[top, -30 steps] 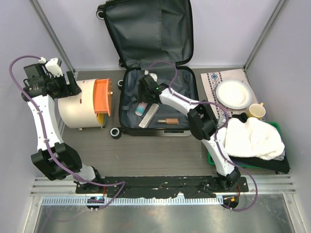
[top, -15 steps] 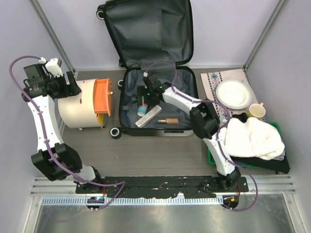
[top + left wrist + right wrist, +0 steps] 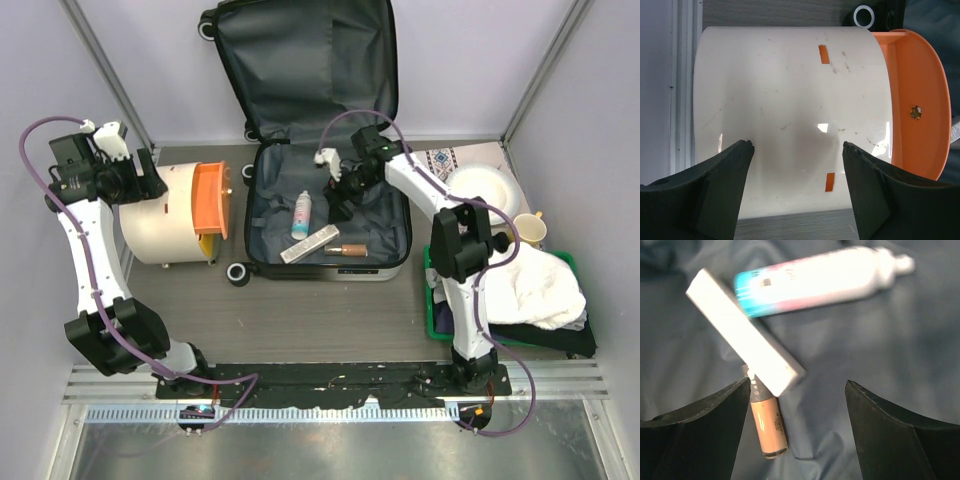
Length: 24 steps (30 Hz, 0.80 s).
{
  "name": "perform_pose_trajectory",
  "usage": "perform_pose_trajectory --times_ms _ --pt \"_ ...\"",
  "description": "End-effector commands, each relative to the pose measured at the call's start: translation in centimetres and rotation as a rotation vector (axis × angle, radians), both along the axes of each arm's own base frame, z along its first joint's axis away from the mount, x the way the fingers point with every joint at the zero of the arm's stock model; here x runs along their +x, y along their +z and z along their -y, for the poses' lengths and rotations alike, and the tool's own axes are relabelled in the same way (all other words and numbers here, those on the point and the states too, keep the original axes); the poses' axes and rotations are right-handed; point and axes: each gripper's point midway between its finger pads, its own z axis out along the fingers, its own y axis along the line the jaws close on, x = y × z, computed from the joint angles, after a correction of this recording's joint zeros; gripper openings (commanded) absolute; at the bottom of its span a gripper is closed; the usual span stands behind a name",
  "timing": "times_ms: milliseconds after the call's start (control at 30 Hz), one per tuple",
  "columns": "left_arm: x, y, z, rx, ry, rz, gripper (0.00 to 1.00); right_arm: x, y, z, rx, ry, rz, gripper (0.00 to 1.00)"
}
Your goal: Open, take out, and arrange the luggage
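The luggage lies open at the back centre, its lid leaning on the wall and the dark grey lining exposed. A white bottle with a blue and pink end, a white box and a tan tube rest on the lining. My right gripper hovers open over the lining, right of the bottle, with nothing between its fingers. At the far left my left gripper is open above the cream bin, not gripping it.
The cream bin lies on its side with its orange drawer facing the luggage. On the right are a white plate on a patterned mat, a yellow mug, and white cloth piled on a green tray.
My right gripper has swung right and back from the bottle, its jaws wider apart. The bottle now lies free on the lining, slightly shifted. The left arm has not moved.
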Motion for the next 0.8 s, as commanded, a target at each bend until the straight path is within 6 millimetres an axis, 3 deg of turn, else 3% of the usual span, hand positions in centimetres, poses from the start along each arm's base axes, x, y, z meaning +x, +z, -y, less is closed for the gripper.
perform_pose_trajectory --times_ms 0,267,400,433,500,533,567,600,633,667,700,767 --pt "-2.0 -2.5 0.8 -0.043 0.006 -0.114 0.78 -4.2 0.0 -2.6 -0.009 0.439 0.146 0.81" --pt "-2.2 -2.4 0.8 -0.04 0.007 -0.11 0.78 -6.3 -3.8 -3.9 -0.122 0.673 0.247 0.8" --pt "-2.1 -2.4 0.8 -0.04 0.009 -0.106 0.78 -5.8 -4.6 -3.8 -0.161 0.682 0.274 0.72" --pt "-2.0 -2.3 0.8 -0.039 0.009 -0.104 0.78 -5.6 -4.9 -3.4 -0.186 0.678 0.282 0.64" --pt "-2.0 -2.4 0.8 -0.042 0.009 -0.105 0.78 -4.8 -3.7 -3.3 -0.196 0.666 0.356 0.56" --pt "-2.0 -2.4 0.8 -0.044 0.008 -0.107 0.78 -5.3 -4.5 -2.5 -0.228 0.672 0.353 0.49" --pt "-2.0 -2.4 0.8 -0.042 0.008 -0.106 0.78 -5.2 -2.9 -2.2 -0.232 0.66 0.408 0.45" --pt "-1.9 -2.5 0.7 -0.045 0.009 -0.108 0.78 -4.4 -2.5 -2.3 -0.235 0.648 0.471 0.42" --pt "-1.9 -2.5 0.7 -0.042 0.009 -0.107 0.78 -4.8 -3.4 -1.3 -0.274 0.661 0.477 0.36" --pt "-1.9 -2.5 0.7 -0.045 0.01 -0.106 0.78 -4.7 -2.4 -1.0 -0.28 0.655 0.515 0.31" --pt "-1.8 -2.5 0.8 -0.044 0.009 -0.104 0.78 -4.6 -2.2 -0.6 -0.288 0.645 0.517 0.2" --pt "-1.9 -2.6 0.8 -0.047 0.007 -0.106 0.78 -4.4 -1.3 -0.1 -0.288 0.591 0.49 0.13"
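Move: The white box lies in the open suitcase with its middle about 7 cm back, 6 cm left and 7 cm below the right hand; its right-hand end is nearly straight back from the hand. The brown bottle lies about 9 cm back, 2 cm right and 7 cm below; the spray bottle is some 8 cm left, 2 cm back and 6 cm below. From the left hand, the box is roughly 35 cm right, 4 cm back and 22 cm below. Back about 7 cm, swinging out to the left on the way, then down some 6 cm and back to the right, the right hand comes to the right-hand end of the white box. The wrist turns nearly 40 degrees counter-clockwise and the fingers tip more steeply down. From about mid-height they close from wide open and pinch the box across its narrow width, beside the brown bottle. ##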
